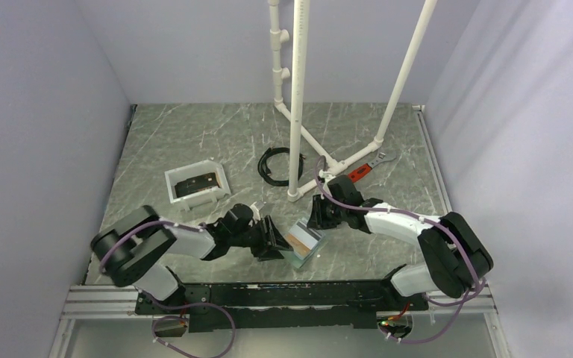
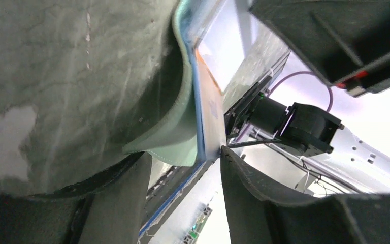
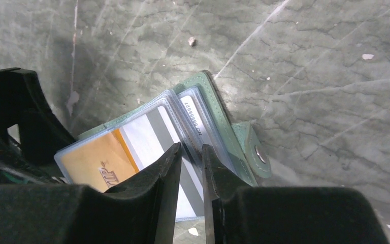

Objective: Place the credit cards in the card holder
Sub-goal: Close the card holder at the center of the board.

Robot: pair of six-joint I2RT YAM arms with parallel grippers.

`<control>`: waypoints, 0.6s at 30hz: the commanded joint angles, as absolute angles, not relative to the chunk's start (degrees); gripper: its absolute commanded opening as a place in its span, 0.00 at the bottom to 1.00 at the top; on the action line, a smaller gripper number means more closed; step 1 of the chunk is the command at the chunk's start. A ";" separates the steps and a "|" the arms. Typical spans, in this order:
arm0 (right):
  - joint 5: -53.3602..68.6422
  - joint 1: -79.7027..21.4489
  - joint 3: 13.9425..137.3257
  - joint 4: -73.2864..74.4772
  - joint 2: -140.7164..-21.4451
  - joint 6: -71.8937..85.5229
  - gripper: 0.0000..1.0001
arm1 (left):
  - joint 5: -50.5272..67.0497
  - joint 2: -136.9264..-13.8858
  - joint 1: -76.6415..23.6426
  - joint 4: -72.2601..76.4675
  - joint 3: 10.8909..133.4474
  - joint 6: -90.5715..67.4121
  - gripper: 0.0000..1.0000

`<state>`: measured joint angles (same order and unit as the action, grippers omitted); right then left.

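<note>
The card holder (image 1: 304,244) lies open on the table between both grippers, grey-green outside (image 3: 218,109) with clear sleeves. A tan credit card (image 3: 96,160) and a white card with a grey stripe (image 3: 147,134) sit in its sleeves. My left gripper (image 1: 272,240) is open, and the holder's green corner (image 2: 170,140) reaches between its fingertips (image 2: 228,155). An orange card edge (image 2: 209,94) shows in the left wrist view. My right gripper (image 3: 191,148) stands over the sleeves near the snap tab (image 3: 256,152), jaws a narrow gap apart. Dark credit cards (image 1: 196,183) lie in the white tray.
The white tray (image 1: 173,179) sits at the back left. A black cable coil (image 1: 276,164), a white pipe frame (image 1: 296,97) and a red-handled wrench (image 1: 365,168) stand behind the holder. Walls close in on both sides.
</note>
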<state>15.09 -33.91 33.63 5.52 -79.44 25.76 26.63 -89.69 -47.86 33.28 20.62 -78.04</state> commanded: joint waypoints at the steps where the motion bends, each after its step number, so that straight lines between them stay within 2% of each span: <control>1: 21.35 -35.68 29.89 3.17 -81.09 31.33 0.24 | 17.97 -78.68 -47.89 21.73 25.74 -72.19 0.58; 5: 22.13 -37.19 28.88 0.64 -81.11 35.39 0.23 | 18.17 -75.98 -47.56 16.21 28.95 -70.26 0.58; 12: 28.59 -39.16 22.52 -15.45 -81.00 49.97 0.23 | 18.48 -77.86 -47.55 14.87 31.73 -68.39 0.57; 18: 21.65 -38.28 28.16 2.03 -71.33 41.59 0.31 | 20.34 -83.32 -47.11 13.89 34.88 -66.43 0.55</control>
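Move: The left hand has its half-open fingers around the edge of the open card holder's left flap; the holder's middle is about 5 cm to this hand's right, 3 cm ahead and 2 cm below. From the right hand, whose tips rest on the right half's sleeves, that middle is some 5 cm back, 2 cm left and 1 cm below. The white pipe foot is about 10 cm ahead and 6 cm left of the right hand, the coiled cable some 20 cm ahead and 10 cm left. With its fingers still half open around the left flap's edge, the left hand lifts the flap up about 7 cm and forward 3–4 cm, then eases back down a little. Meanwhile the right hand keeps its nearly shut tips on the right half's sleeves and drags that half back and left, some 6 cm in all and almost level, tilting by about 20 degrees. ##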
